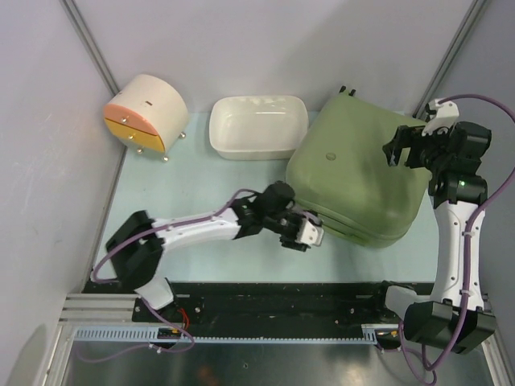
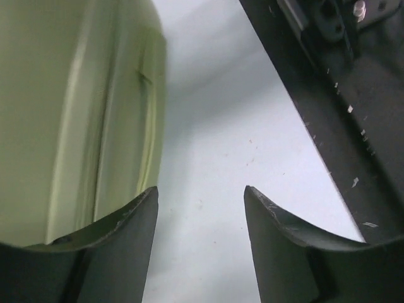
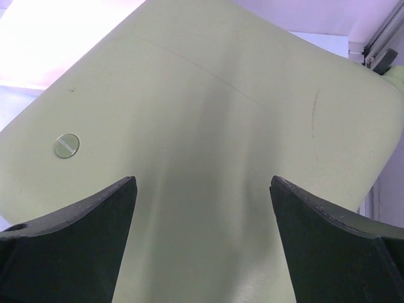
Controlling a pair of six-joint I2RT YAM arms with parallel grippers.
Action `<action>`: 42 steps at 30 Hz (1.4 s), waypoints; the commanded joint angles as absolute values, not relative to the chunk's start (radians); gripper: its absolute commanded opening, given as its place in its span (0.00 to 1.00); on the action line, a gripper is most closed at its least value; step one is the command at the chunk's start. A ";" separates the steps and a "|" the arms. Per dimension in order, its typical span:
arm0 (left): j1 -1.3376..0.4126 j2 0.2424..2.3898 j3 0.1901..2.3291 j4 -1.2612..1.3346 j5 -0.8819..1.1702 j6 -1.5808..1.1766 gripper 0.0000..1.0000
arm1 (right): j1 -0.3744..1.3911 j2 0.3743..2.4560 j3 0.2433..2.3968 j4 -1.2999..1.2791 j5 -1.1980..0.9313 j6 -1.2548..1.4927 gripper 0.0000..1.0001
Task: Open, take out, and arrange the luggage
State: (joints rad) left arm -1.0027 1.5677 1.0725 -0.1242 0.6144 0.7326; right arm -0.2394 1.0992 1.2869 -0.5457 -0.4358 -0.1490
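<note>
The luggage (image 1: 354, 165) is a large olive-green hard-shell suitcase lying flat and closed on the right of the table, small black wheels at its far edge. My left gripper (image 1: 310, 233) sits at its near-left rim, jaws open with only bare table between them. In the left wrist view the luggage side (image 2: 69, 120) fills the left, and one finger (image 2: 120, 246) lies close beside it. My right gripper (image 1: 402, 149) hovers over the lid's right part, open and empty. The right wrist view shows the luggage lid (image 3: 208, 126) with a small round badge (image 3: 66, 146).
A white rectangular tub (image 1: 258, 125) stands at the back centre. A round cream drawer box with an orange front (image 1: 145, 112) stands at the back left. The black base rail (image 1: 273, 301) runs along the near edge, grey walls on both sides.
</note>
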 commanded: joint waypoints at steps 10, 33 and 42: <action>-1.071 1.891 1.365 -0.221 0.460 1.131 0.57 | -0.333 1.094 1.325 -0.577 -0.529 -0.150 0.93; -0.729 1.743 1.106 -0.480 0.451 1.618 0.00 | -0.364 1.108 1.325 -0.630 -0.609 -0.176 0.94; -0.361 1.582 1.013 -0.773 0.506 2.057 0.01 | -0.374 1.124 1.325 -0.612 -0.630 -0.152 0.97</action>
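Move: The luggage handle, on the luggage's near side, lies some 5 cm ahead of the left hand, 8 cm to its right and 9 cm lower. The middle of the luggage is about 19 cm ahead of that hand, 13 cm right and 9 cm lower; the white bin stands about 28 cm ahead, 14 cm left and 12 cm below. From the right hand, the handle is about 12 cm back, 12 cm left and 27 cm down. Down about 9 cm, with some 7 cm to the right and 5 cm forward, the left hand reaches the handle on the luggage's near side, wrist tilting some 25 degrees. The fingers shut on the handle; the hand then goes low and level, about 22 cm left and 9 cm forward, dragging the luggage by it. ##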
